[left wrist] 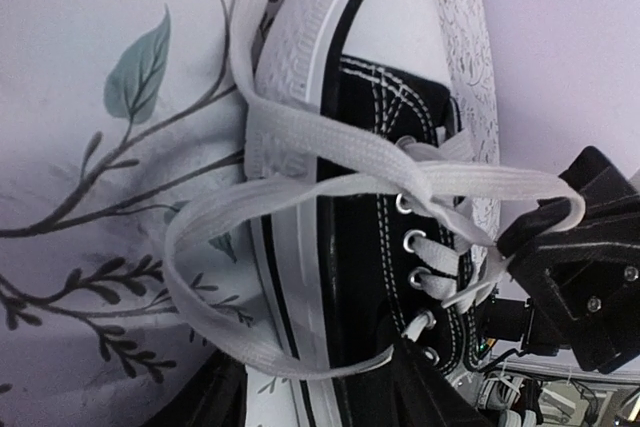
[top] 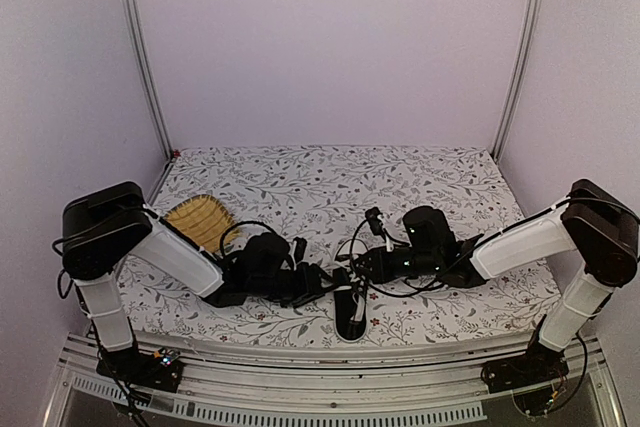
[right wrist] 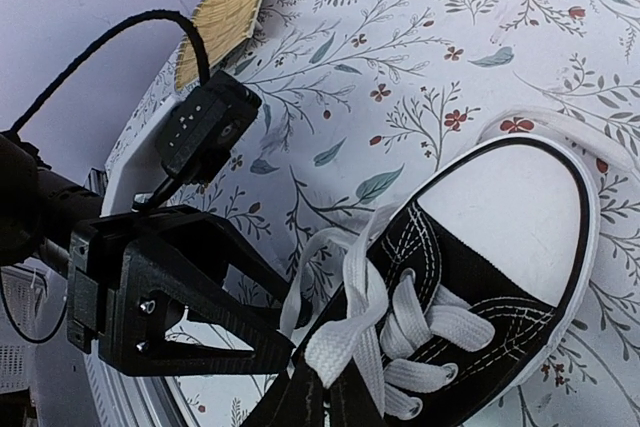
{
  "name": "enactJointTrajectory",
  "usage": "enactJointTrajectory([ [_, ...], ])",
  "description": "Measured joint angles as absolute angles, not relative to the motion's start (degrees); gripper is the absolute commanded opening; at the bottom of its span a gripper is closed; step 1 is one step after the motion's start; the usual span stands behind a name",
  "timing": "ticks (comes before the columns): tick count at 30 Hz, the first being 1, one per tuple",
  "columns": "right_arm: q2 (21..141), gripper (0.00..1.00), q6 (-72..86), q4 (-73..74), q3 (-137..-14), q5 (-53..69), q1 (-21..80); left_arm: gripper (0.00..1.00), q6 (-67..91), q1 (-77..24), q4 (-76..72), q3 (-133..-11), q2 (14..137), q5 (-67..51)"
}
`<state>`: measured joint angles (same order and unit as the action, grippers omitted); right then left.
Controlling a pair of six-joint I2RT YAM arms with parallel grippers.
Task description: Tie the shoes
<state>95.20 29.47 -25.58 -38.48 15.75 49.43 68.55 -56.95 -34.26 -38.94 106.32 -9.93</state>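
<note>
The black sneaker [top: 350,319] with its white toe cap lies between the two grippers at the near edge of the floral cloth. It also shows in the left wrist view [left wrist: 370,147] and the right wrist view [right wrist: 500,277]. My right gripper [right wrist: 335,402] is shut on a folded bit of white lace [right wrist: 350,332] above the eyelets. It reaches in from the right [top: 365,265]. My left gripper [left wrist: 310,392] stands with its fingers apart at the shoe's side [top: 322,284]. A slack lace loop [left wrist: 215,217] runs across the gap between them.
A yellow woven mat [top: 197,219] lies at the left of the cloth behind the left arm, also in the right wrist view [right wrist: 228,15]. Metal frame posts [top: 140,47] and pale walls close in the back and sides. A metal rail [top: 330,387] runs along the near edge.
</note>
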Motion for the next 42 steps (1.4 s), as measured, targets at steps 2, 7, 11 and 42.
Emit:
enactJointTrajectory([
  [2,95.2,0.02,29.3,-25.6,-38.5,15.7,49.4,0.45,69.0,-56.9,-35.7,-39.5,107.4,-10.2],
  [7,95.2,0.02,29.1,-25.3,-38.5,15.7,49.4,0.22,69.3,-56.8,-37.4,-39.9,109.0,-9.2],
  [11,93.9,0.02,28.9,-24.6,-38.3,15.7,49.4,0.05,66.8,-56.6,-37.5,-40.2,108.8,-6.8],
  [42,105.1,0.02,26.4,-28.8,-44.6,31.6,49.3,0.0,44.7,-60.0,-35.9,-41.1,99.9,-3.5],
])
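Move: The loose lace strand hangs almost at the left hand's half-open fingertips, about 1 cm ahead and 1 cm right, level with them. The shoe's middle is some 4 cm right of the left hand, level fore and aft, about 2 cm lower; the lace loop in the right fingers is roughly 4 cm ahead, 5 cm right and 4 cm higher. From the right hand, the loose strand lies about 3 cm back, 4 cm left and 4 cm below. Left fingers pinch the loose lace and lift about 7 cm; right hand, still gripping, shifts 4 cm left. ##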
